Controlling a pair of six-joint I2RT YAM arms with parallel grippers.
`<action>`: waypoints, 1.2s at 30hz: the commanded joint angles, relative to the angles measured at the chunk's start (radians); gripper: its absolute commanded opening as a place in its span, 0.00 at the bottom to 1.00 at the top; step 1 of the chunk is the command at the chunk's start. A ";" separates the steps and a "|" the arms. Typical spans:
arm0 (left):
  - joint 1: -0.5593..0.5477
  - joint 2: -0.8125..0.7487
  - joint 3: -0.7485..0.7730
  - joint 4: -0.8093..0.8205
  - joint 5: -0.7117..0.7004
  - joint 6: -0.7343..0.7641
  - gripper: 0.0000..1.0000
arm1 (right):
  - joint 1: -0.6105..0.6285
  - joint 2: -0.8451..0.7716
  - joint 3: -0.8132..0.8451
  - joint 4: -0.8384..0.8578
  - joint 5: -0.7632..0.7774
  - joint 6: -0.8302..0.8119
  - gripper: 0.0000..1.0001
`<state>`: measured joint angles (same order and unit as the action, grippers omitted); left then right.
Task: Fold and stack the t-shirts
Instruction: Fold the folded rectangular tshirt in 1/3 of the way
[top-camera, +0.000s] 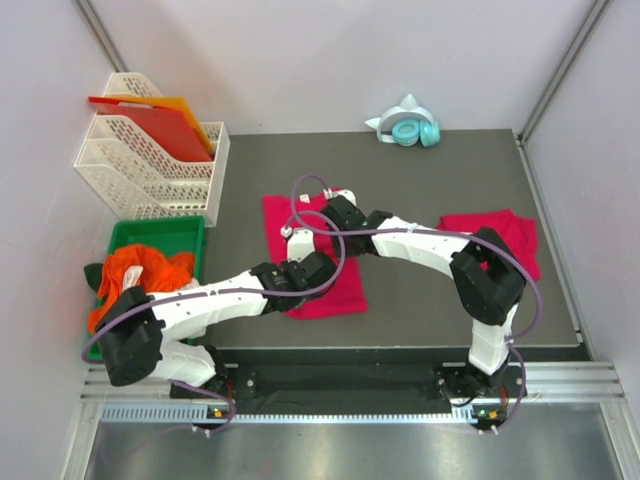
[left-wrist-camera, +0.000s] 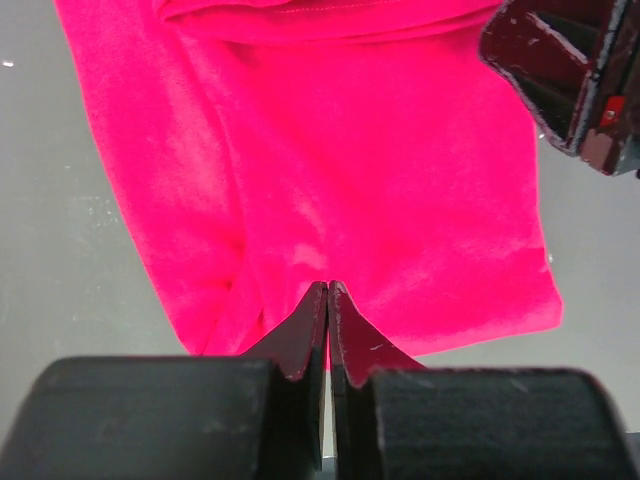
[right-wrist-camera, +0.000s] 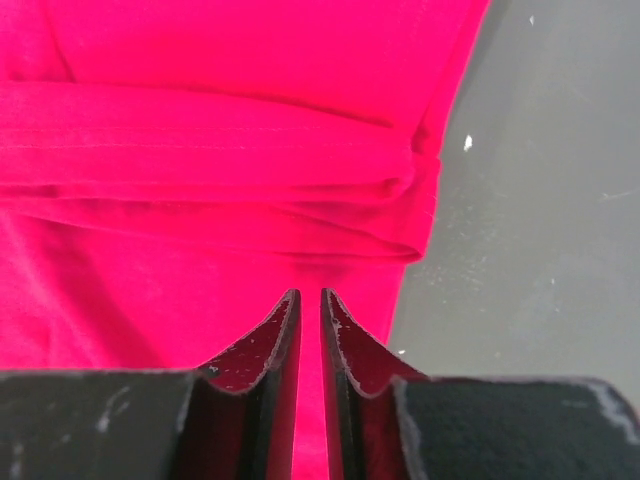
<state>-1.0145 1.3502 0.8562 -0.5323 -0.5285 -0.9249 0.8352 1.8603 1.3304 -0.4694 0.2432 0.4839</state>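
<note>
One crimson-pink t-shirt (top-camera: 340, 292) lies flat in the middle of the dark table (top-camera: 420, 170), and both arms reach over it. A second t-shirt (top-camera: 500, 235) lies folded at the right side. My left gripper (top-camera: 322, 262) (left-wrist-camera: 328, 284) is shut, its tips above the cloth (left-wrist-camera: 380, 180) near one edge; I cannot see whether cloth is pinched between them. My right gripper (top-camera: 325, 222) (right-wrist-camera: 310, 292) hangs just above a folded band of the same shirt (right-wrist-camera: 220, 160), near its edge. Its jaws stand a narrow gap apart. It also shows in the left wrist view (left-wrist-camera: 575, 80).
At the table's left edge a green bin (top-camera: 165, 232) holds a heap of orange-red cloth (top-camera: 140, 272). Behind it stand white mesh racks (top-camera: 140, 175) with red-orange sheets (top-camera: 160, 125). Teal headphones (top-camera: 410, 130) lie at the far edge. Walls close in on both sides.
</note>
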 joint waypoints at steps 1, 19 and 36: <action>0.001 -0.011 -0.017 0.060 0.005 -0.019 0.03 | -0.004 0.011 0.055 0.075 -0.021 -0.004 0.13; -0.019 0.122 -0.032 0.115 0.088 -0.040 0.00 | -0.024 0.125 0.128 0.077 -0.042 0.001 0.11; -0.050 0.171 -0.034 0.106 0.101 -0.071 0.00 | -0.151 0.341 0.457 0.014 -0.077 -0.005 0.11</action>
<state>-1.0569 1.5059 0.8280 -0.4480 -0.4335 -0.9783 0.7197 2.1635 1.6787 -0.4496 0.1802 0.4858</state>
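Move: The folded rectangular tshirt lies under both hands: its middle is some 9 cm ahead of the left hand, 1 cm to its right and about 5 cm below. Its near edge is roughly 5 cm back and 3 cm right of the left hand. From the right hand, the shirt's middle is about 5 cm left, 1 cm ahead and 3 cm down; its right edge is 4 cm right, level with it, and the white tag some 13 cm ahead and 7 cm left. The tshirt's near part is pressed by the left hand's closed tips, which sink about 5 cm onto the cloth while easing back and right towards the near edge, tipping slightly steeper. The right hand, fingers staying barely ajar, first dips with a little shift forward and left, then sweeps forward low over the shirt's right half towards the tag, about 9 cm in all, seemingly brushing the layers. ##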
